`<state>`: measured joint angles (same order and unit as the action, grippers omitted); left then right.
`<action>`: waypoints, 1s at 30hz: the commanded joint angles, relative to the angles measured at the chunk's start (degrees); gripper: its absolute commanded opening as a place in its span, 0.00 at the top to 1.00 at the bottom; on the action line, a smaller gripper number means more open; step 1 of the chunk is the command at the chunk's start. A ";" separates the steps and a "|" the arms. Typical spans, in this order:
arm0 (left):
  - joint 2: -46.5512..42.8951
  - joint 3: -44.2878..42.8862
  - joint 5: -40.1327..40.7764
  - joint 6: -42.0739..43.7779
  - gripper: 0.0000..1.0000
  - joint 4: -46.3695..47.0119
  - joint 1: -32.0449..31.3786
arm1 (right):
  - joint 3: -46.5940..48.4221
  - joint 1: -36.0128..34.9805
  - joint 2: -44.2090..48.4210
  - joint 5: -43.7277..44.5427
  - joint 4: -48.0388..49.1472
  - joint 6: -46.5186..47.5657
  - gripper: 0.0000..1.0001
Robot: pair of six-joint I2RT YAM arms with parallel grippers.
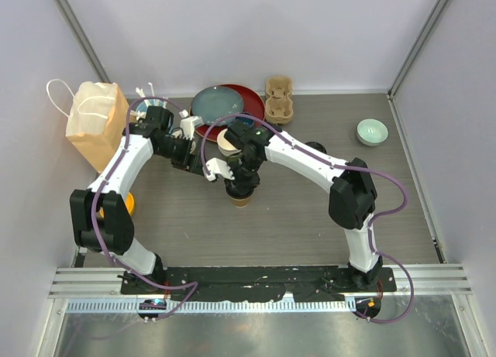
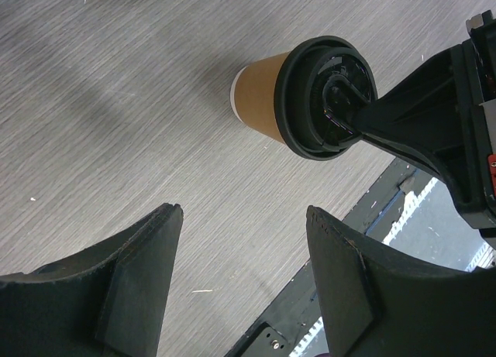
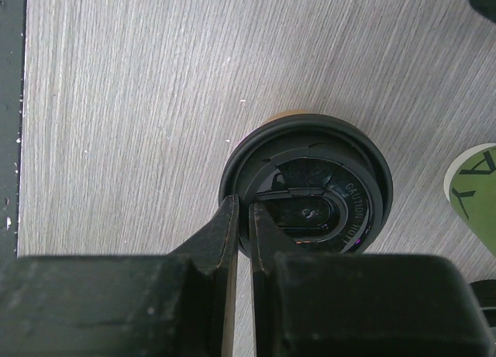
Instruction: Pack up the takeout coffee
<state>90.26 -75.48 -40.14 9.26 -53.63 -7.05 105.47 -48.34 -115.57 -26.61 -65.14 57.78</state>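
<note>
The brown-sided cup point(image 1: 241, 198) stands upright on the table with a black lid point(image 3: 310, 179) on top. It also shows in the left wrist view point(image 2: 260, 101). My right gripper point(image 3: 242, 210) is above it, shut on the lid's near rim, one finger outside and one inside the rim. My left gripper point(image 2: 244, 214) is open and empty, just left of the cup and apart from it point(image 1: 213, 169). The green-sided cup point(image 1: 227, 145), cream inside and without a lid, stands just behind and is partly hidden by my right arm. Its green side shows at the right edge of the right wrist view point(image 3: 474, 188).
A brown paper bag point(image 1: 97, 121) stands at the far left. Stacked red and grey-blue plates point(image 1: 225, 103) and cardboard cup carriers point(image 1: 279, 99) sit at the back. A pale green bowl point(image 1: 372, 131) is at the right. A black round thing point(image 1: 315, 147) lies behind my right arm.
</note>
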 commanded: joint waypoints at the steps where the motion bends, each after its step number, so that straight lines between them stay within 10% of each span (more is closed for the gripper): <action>1: -0.70 0.34 -0.90 0.67 0.30 -0.16 0.37 | 1.76 0.08 -0.27 -1.69 0.19 0.58 0.99; 18: -0.08 2.71 -2.05 -1.35 0.31 1.51 -0.60 | -4.75 -0.09 1.84 -0.02 3.36 -2.76 0.98; 23: -0.17 2.97 -2.14 -1.52 0.32 1.51 -1.47 | -2.99 -0.09 2.27 0.33 3.36 -3.99 0.69; 30: -0.17 2.89 -2.14 -1.70 0.33 1.68 -1.83 | 0.25 0.00 4.74 -1.25 3.80 -4.60 0.59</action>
<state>90.26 -72.73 -40.40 7.90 -53.34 -8.60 102.08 -48.25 -114.10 -26.79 -61.76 53.82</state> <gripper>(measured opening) 0.676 0.402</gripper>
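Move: The right fingers are already shut on the back part of the black lid on the brown cup, the cup's middle lying about 3 cm ahead of them, 1 cm left and 5 cm below. The stacked green cups stand about 16 cm ahead and 3 cm left of that hand, a little lower; another black lid lies some 12 cm ahead and 19 cm right. From the open left hand the brown cup is about 12 cm right, 3 cm back and 8 cm below. The right hand presses the lid down onto the brown cup, sinking barely 1 cm and then staying there with its tips at the lid's raised rim, before the shut fingers open by roughly a quarter of their full range and let go of it. Meanwhile the left hand, its fingers staying wide open, eases back and down, then also slightly right, about 2 cm in all towards the lidded cup, without reaching it. ##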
